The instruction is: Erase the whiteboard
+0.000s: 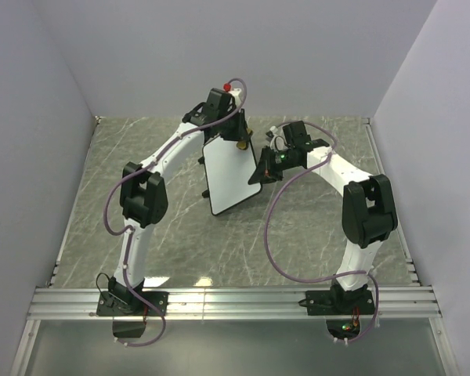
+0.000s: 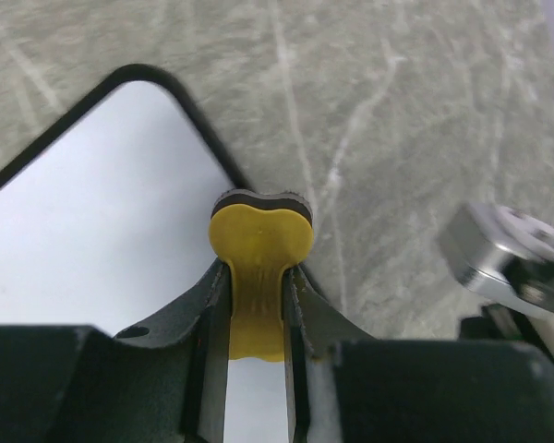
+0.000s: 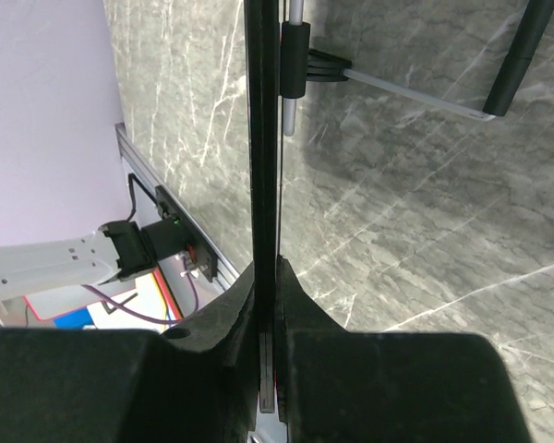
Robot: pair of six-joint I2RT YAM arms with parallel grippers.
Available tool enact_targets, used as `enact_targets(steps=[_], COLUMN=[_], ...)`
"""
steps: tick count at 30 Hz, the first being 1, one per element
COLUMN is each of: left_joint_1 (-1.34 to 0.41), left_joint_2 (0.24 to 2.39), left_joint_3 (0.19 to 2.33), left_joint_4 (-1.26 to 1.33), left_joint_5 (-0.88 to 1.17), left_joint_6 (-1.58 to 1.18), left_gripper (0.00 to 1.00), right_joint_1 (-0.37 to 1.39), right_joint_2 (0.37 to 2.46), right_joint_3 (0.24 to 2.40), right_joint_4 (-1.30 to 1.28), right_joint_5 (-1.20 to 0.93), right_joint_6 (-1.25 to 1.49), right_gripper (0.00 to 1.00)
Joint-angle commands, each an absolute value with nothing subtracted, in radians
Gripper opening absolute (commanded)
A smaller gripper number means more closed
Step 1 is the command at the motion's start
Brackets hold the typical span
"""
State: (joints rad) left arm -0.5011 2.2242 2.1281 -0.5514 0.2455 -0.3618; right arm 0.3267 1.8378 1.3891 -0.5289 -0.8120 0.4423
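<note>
The whiteboard (image 1: pixel 231 176) is held tilted up off the table in the middle, its white face showing no writing. My right gripper (image 1: pixel 264 173) is shut on the board's right edge. The right wrist view shows the board edge-on (image 3: pixel 261 138), clamped between the fingers (image 3: pixel 300 305). My left gripper (image 1: pixel 240 144) sits at the board's upper right corner, shut on a small yellow eraser (image 2: pixel 259 245). In the left wrist view the eraser is squeezed between the fingers (image 2: pixel 212 314) and lies against the board's white face (image 2: pixel 92 212) near its black rounded corner.
The grey marble table (image 1: pixel 172 235) lies under both arms. The board's wire stand (image 3: pixel 415 92) with black feet sticks out behind it. A metal part of the right wrist (image 2: pixel 503 249) sits close beside the eraser. An aluminium rail (image 1: pixel 235 301) runs along the near edge.
</note>
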Motion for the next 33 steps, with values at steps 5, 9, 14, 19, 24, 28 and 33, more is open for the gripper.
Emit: enact_targets(steps=[5,9,14,19,24,28,33], left_joint_1=[-0.416,-0.348,-0.293,-0.232,-0.190,-0.187,-0.187], left_joint_2=[2.097,1.984,1.907,1.849,1.789,1.738,1.732], left_joint_3=[2.057,1.901,1.757,1.625,1.496,1.361,1.258], left_joint_4=[-0.607,-0.546,-0.541,-0.538,-0.514,-0.471,-0.453], left_joint_5=[0.003,-0.103,-0.166,-0.186,-0.181,-0.181,-0.225], left_joint_6=[-0.434,-0.456,-0.451,-0.474,-0.488,-0.483,-0.476], left_gripper=[0.00,0.00,0.00,0.00,0.01,0.06,0.11], right_joint_1=[0.387,0.385,0.385,0.382,0.380,0.370,0.327], right_joint_2=[1.835,1.839,1.850,1.858,1.873,1.873,1.818], right_joint_3=[1.416,1.425,1.459,1.531,1.617,1.704,1.744], right_joint_4=[-0.531,-0.534,-0.552,-0.555,-0.561,-0.569,-0.632], right_joint_5=[-0.861,-0.854,-0.838,-0.827,-0.822,-0.802,-0.686], right_joint_6=[0.364,0.354,0.353,0.370,0.403,0.429,0.413], right_gripper=[0.00,0.00,0.04,0.68,0.80,0.86,0.88])
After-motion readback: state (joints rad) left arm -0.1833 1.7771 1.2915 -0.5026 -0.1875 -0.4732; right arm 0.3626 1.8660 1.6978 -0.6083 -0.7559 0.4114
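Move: The yellow eraser is still in the left fingers, over the whiteboard's far right edge; the bare table it is carried towards lies about 28 cm left, 9 cm back and 16 cm down. From the left hand the whiteboard's middle is some 7 cm back, 5 cm left and 5 cm below, its near black foot roughly 13 cm left, 10 cm back and 14 cm below. From the right hand, still pinching the board's right edge, that middle is about 8 cm ahead, 8 cm left and 3 cm below. The yellow eraser comes away from the whiteboard's far right edge as the left hand sweeps it some 27 cm left across the board, turning about 40 degrees counter-clockwise, then draws back and sinks about 10 cm towards the open table. The right hand keeps its pinch through a small drift back and left, then opens wide, lets the board's edge go and rises about 8 cm, easing forward. ##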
